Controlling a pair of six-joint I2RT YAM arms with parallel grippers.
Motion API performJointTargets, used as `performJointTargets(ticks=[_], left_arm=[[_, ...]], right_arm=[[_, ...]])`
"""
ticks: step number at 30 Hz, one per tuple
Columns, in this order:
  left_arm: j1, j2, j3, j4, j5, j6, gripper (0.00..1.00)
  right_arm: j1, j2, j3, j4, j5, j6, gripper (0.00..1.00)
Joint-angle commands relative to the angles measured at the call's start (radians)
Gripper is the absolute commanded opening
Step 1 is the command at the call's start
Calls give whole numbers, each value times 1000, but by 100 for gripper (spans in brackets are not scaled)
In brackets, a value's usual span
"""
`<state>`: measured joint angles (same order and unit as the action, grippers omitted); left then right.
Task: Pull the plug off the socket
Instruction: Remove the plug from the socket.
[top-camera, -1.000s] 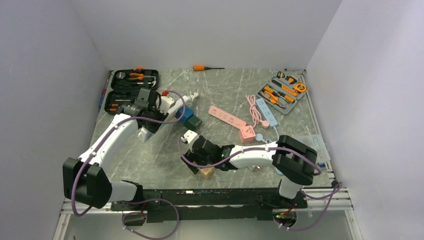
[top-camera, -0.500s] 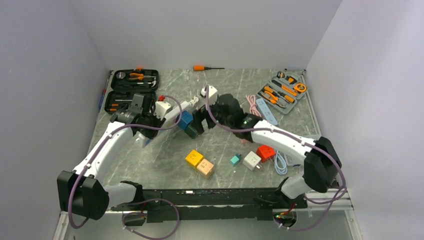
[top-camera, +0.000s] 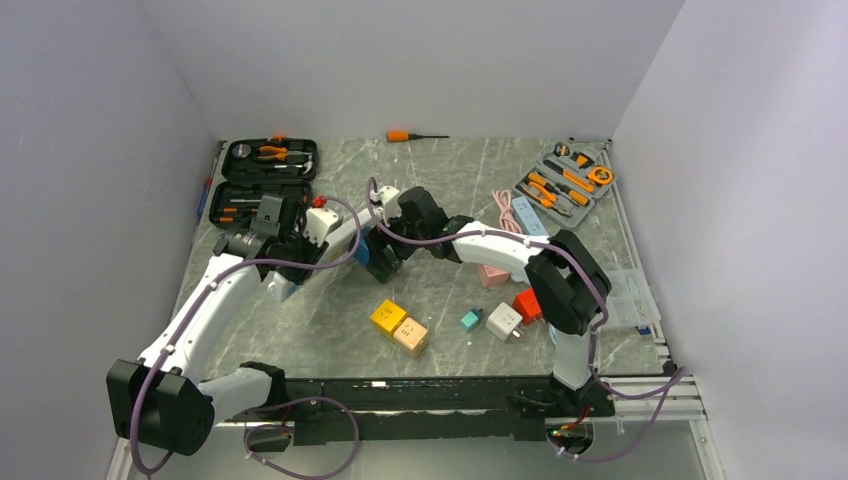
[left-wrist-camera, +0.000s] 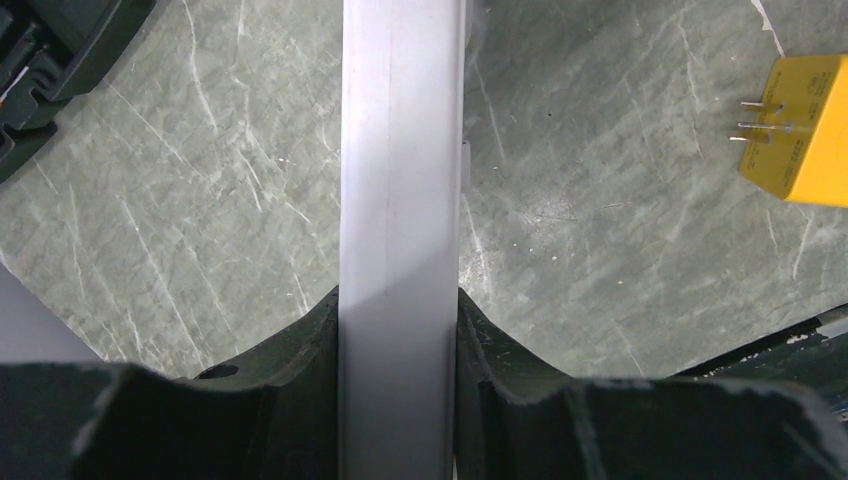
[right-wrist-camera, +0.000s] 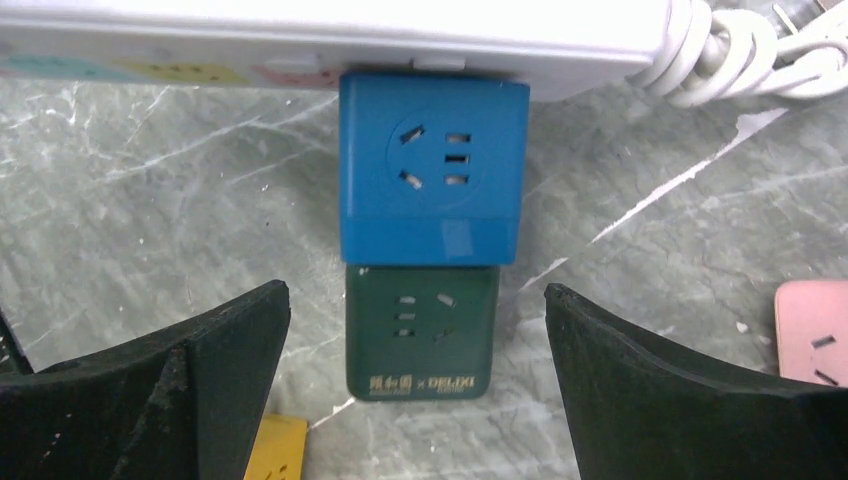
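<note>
A white power strip (top-camera: 345, 226) is held up above the marble table, with my left gripper (left-wrist-camera: 400, 330) shut on its body (left-wrist-camera: 400, 200). A blue cube plug (right-wrist-camera: 432, 170) is plugged into the strip's side (right-wrist-camera: 330, 35), and a dark green cube plug (right-wrist-camera: 422, 330) is stacked on the blue one's outer face. My right gripper (right-wrist-camera: 415, 310) is open wide, its black fingers (right-wrist-camera: 230, 370) on either side of the green plug without touching it. In the top view the right gripper (top-camera: 388, 252) covers most of the green plug; the blue plug (top-camera: 364, 252) peeks out beside it.
Loose cube plugs lie near the front: yellow (top-camera: 388, 317), peach (top-camera: 411, 337), teal (top-camera: 469, 320), white (top-camera: 503, 321), red (top-camera: 529, 305). A pink strip (top-camera: 492, 272) sits under the right arm. A black tool case (top-camera: 268, 170), grey tool tray (top-camera: 565, 185) and screwdriver (top-camera: 415, 135) line the back.
My right arm swung from the front of the table back to the power strip and its jaws opened wide around the green plug. The left gripper kept its hold on the strip.
</note>
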<state>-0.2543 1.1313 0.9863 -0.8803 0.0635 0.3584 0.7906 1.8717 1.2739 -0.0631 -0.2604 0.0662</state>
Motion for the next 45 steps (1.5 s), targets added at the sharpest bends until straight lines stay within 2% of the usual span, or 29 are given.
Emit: performJointTargets(ticks=[1, 12, 17, 19, 21, 23, 26, 28, 38, 45], left_arm=[[4, -54, 29, 88, 51, 1, 0], [4, -75, 38, 67, 57, 2, 0], [4, -81, 33, 73, 62, 6, 0], [4, -77, 33, 76, 64, 5, 0], [5, -72, 30, 81, 61, 5, 0], [5, -68, 24, 94, 50, 5, 0], [4, -45, 10, 117, 0, 3, 0], [6, -29, 1, 136, -36, 1, 0], [34, 32, -71, 245, -153, 30, 0], [34, 51, -112, 341, -289, 49, 0]], right_arm=[[-5, 49, 104, 58, -34, -17, 100], [-4, 236, 235, 95, -58, 12, 99], [-4, 260, 214, 133, -65, 44, 94], [-5, 256, 209, 137, -71, 50, 89], [-6, 240, 193, 137, -76, 53, 79], [-4, 207, 157, 148, -67, 55, 55], [-4, 132, 78, 156, -30, 54, 30], [-5, 85, 26, 161, -1, 51, 21], [-5, -30, -145, 141, 101, 33, 20], [-6, -21, -145, 98, 126, 49, 21]])
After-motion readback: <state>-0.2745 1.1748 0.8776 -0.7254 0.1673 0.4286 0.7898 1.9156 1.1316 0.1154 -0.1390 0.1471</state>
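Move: The right hand's target, the blue plug, sits about 5 cm to its left, 3 cm ahead and 4 cm below. The white power strip it is plugged into has its middle some 11 cm left and 3 cm ahead, 3 cm lower. The green plug, stuck on the blue one, is 1 cm left, 1 cm back and 5 cm below; the yellow plug lies 12 cm straight back, 8 cm below. From the left hand, the blue plug is about 12 cm right, 5 cm ahead and 3 cm below. The right hand pinches the blue plug between its open fingers after swinging left and forward, then sinking about 4 cm onto it; gripping, it hauls right, away from where the strip was held, by about 7 cm and slightly back, turning some 10 degrees clockwise. The left hand keeps hold of the strip and is pulled along, right then down about 3 cm. ##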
